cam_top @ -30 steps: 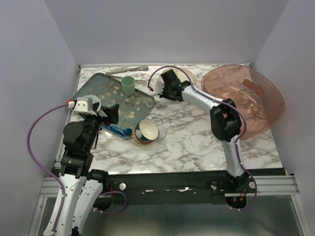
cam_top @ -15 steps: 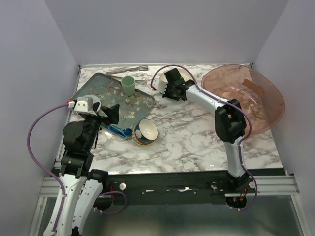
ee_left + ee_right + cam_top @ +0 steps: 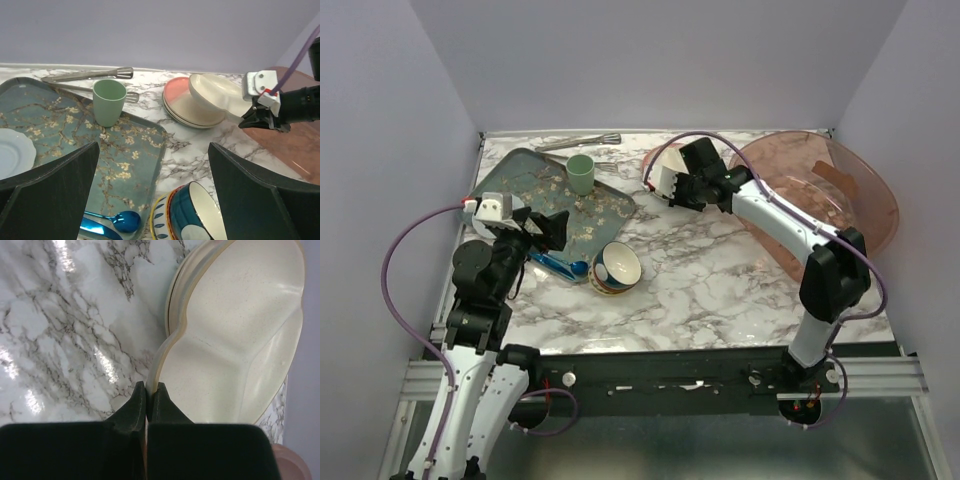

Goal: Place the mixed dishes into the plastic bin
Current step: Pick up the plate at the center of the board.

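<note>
My right gripper (image 3: 148, 390) is shut on the rim of a cream plate (image 3: 235, 340), which hangs tilted above a stack of plates. In the left wrist view the same cream plate (image 3: 215, 95) is lifted off the pink-and-cream plate (image 3: 180, 97) below it. The right gripper (image 3: 672, 186) is just left of the plastic bin (image 3: 840, 200), a translucent pinkish tub at the back right. The blue-yellow patterned bowl (image 3: 615, 268) lies on its side near the tray's corner. My left gripper (image 3: 545, 232) is open, with nothing between its fingers (image 3: 50, 192).
A dark-green floral tray (image 3: 525, 185) at the left carries a green cup (image 3: 580, 175) and a small white plate (image 3: 12, 152). A blue spoon (image 3: 560, 265) lies at its near edge. Metal tongs (image 3: 580, 142) rest by the back wall.
The right gripper has shut on the cream plate's rim and carried it up and to the right, toward the bin. The left arm has shifted slightly, still open.
</note>
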Robot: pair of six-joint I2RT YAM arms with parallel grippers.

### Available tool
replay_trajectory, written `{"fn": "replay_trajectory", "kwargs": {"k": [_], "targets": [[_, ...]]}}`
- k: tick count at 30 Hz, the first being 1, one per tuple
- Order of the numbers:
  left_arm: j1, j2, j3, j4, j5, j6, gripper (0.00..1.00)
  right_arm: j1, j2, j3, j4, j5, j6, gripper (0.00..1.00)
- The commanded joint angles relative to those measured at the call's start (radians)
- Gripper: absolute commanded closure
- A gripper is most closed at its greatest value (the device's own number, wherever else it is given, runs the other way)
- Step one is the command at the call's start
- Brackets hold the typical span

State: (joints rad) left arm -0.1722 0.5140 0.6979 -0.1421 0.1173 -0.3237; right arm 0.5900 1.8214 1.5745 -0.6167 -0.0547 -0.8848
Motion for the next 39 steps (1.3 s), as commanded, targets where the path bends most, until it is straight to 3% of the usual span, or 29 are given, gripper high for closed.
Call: {"fn": "replay_trajectory", "kwargs": {"k": [1, 10, 15, 20, 30, 39], "targets": [[0.005, 0.040, -0.003, 0.035, 0.099, -0.069, 0.01, 0.016, -0.200, -0.059, 0.143, -0.080, -0.085, 0.99], [0.005, 0.197, 0.009, 0.111, 0.312, -0.311, 0.01, 0.105, -0.453, -0.231, 0.063, -0.266, -0.129, 1.00], [0.005, 0.290, -0.017, 0.193, 0.387, -0.597, 0.01, 0.186, -0.520, -0.269, 0.011, -0.272, -0.134, 0.99], [-0.009, 0.351, -0.002, 0.162, 0.377, -0.738, 0.01, 0.248, -0.553, -0.284, -0.017, -0.240, -0.135, 0.99], [-0.147, 0.426, 0.192, -0.223, 0.144, -0.693, 0.01, 0.326, -0.551, -0.268, -0.015, -0.142, -0.125, 0.99], [-0.231, 0.501, 0.244, -0.340, 0.010, -0.643, 0.01, 0.366, -0.576, -0.291, 0.009, -0.002, -0.158, 1.00]]}}
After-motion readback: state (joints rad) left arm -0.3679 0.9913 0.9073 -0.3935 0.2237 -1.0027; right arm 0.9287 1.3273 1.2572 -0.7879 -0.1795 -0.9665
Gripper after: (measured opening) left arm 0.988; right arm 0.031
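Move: The right hand already holds the divided plate by its near rim, the plate's middle some 8 cm ahead; the remaining plate stack lies 16 cm ahead and 10 cm below. The bare marble it heads over is about 20 cm back, 3 cm left and 13 cm below, with the bowls 12 cm back, 16 cm left. From the left hand the held plate is about 23 cm ahead, 27 cm right and 14 cm below; the bowls are 3 cm ahead, 11 cm right and 23 cm below. Keeping its pinch on the divided plate's rim, the right hand draws it back about 20 cm from the stack over bare marble, rising some 5 cm and turning about 30 degrees counter-clockwise, then nearly stops. The open left hand swings right about 10 cm towards the plate and sinks 7 cm, rolling right side down and tipping its fingers down; it doesn't grip. ##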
